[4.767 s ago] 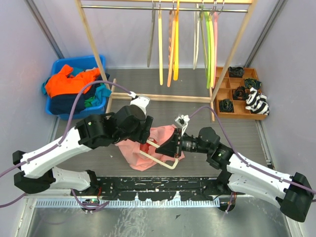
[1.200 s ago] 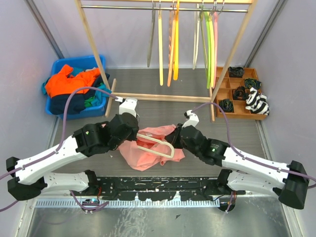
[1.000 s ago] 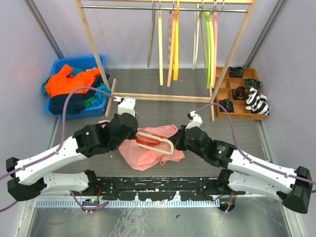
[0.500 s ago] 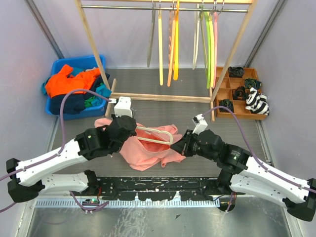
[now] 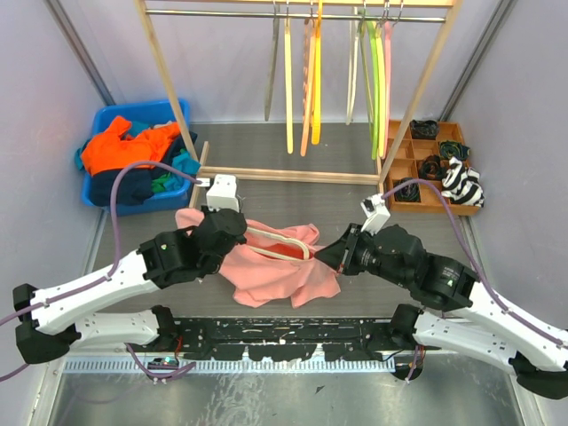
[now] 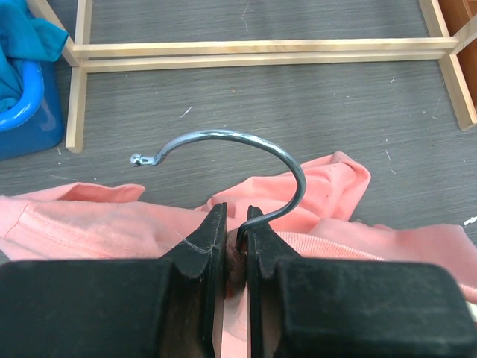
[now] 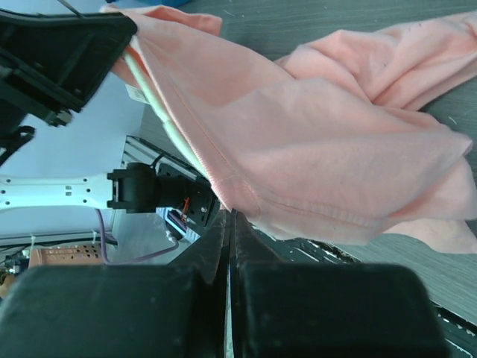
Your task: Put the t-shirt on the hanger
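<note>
The salmon-pink t-shirt (image 5: 277, 273) lies bunched on the grey table between the two arms. The cream hanger (image 5: 277, 237) runs through it, one arm of it showing as a pale rod (image 7: 160, 112) under the cloth. My left gripper (image 5: 232, 232) is shut on the hanger's neck (image 6: 237, 231), at the foot of the wire hook (image 6: 246, 138), with the pink collar (image 6: 97, 224) bunched round the jaws. My right gripper (image 5: 328, 256) is shut on the t-shirt's hem (image 7: 229, 215) at the right side, and the cloth (image 7: 313, 142) stretches from it toward the left gripper.
A blue bin (image 5: 133, 108) of orange and dark clothes stands at the back left. The wooden rack's base bar (image 5: 284, 175) crosses just behind the t-shirt, with coloured hangers (image 5: 311, 80) hanging above. A wooden compartment tray (image 5: 404, 169) of socks sits at the back right.
My right gripper has drawn back to the right with the hem, spreading the t-shirt over the hanger. The left gripper has shifted slightly down and left, still on the neck.
</note>
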Available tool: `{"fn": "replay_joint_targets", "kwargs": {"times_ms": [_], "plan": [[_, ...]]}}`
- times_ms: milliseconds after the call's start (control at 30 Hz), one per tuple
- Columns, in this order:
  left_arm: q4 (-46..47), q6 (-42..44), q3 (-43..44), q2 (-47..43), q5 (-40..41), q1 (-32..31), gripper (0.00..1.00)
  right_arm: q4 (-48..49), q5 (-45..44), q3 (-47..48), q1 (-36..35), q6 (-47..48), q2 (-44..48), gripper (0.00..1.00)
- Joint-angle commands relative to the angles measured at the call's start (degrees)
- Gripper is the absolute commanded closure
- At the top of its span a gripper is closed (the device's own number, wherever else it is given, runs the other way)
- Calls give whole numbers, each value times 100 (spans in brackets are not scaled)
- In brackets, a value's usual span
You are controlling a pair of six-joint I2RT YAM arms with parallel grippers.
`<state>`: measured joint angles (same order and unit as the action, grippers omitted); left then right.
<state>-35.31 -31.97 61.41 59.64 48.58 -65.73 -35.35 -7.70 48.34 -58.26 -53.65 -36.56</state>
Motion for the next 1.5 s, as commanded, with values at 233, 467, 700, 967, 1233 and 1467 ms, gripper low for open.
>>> {"fn": "replay_joint_targets", "kwargs": {"times_ms": [233, 467, 700, 967, 1233, 1467], "plan": [[-65, 32, 385, 473, 658, 31, 100, -173, -32, 1803, -5, 704, -980, 99], [-97, 13, 729, 570, 635, 34, 100, 34, 404, 2303, -4, 922, -1773, 99], [-197, 24, 935, 582, 348, 36, 100, 222, 773, 2455, -8, 1192, -2448, 99], [-360, -140, 797, 349, 161, 34, 100, 228, 1261, 2655, -68, 1538, -2937, 80], [-577, -223, 660, 223, 19, 29, 100, -186, 1284, 3198, -364, 1815, -2979, 60], [-834, -262, 508, -12, -127, 31, 100, -949, 941, 3362, -379, 2125, -2550, 60]]}}
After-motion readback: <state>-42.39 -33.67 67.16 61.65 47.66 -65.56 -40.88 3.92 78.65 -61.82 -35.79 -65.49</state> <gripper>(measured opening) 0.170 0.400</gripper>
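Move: The right hand has the t-shirt's edge pinched at the hanger's free end, which lies about 3 cm to its left, 2 cm ahead and roughly level. The bulk of the shirt hangs some 9 cm left, 2 cm back and 8 cm below; the left gripper is about 18 cm left, 4 cm ahead and 4 cm higher. From the left hand, gripping the hanger's neck, that free end lies about 15 cm right, 2 cm back and 4 cm below. Right hand lifts the shirt edge about 7 cm, carries it left over the hanger's end, dips, lets go. ##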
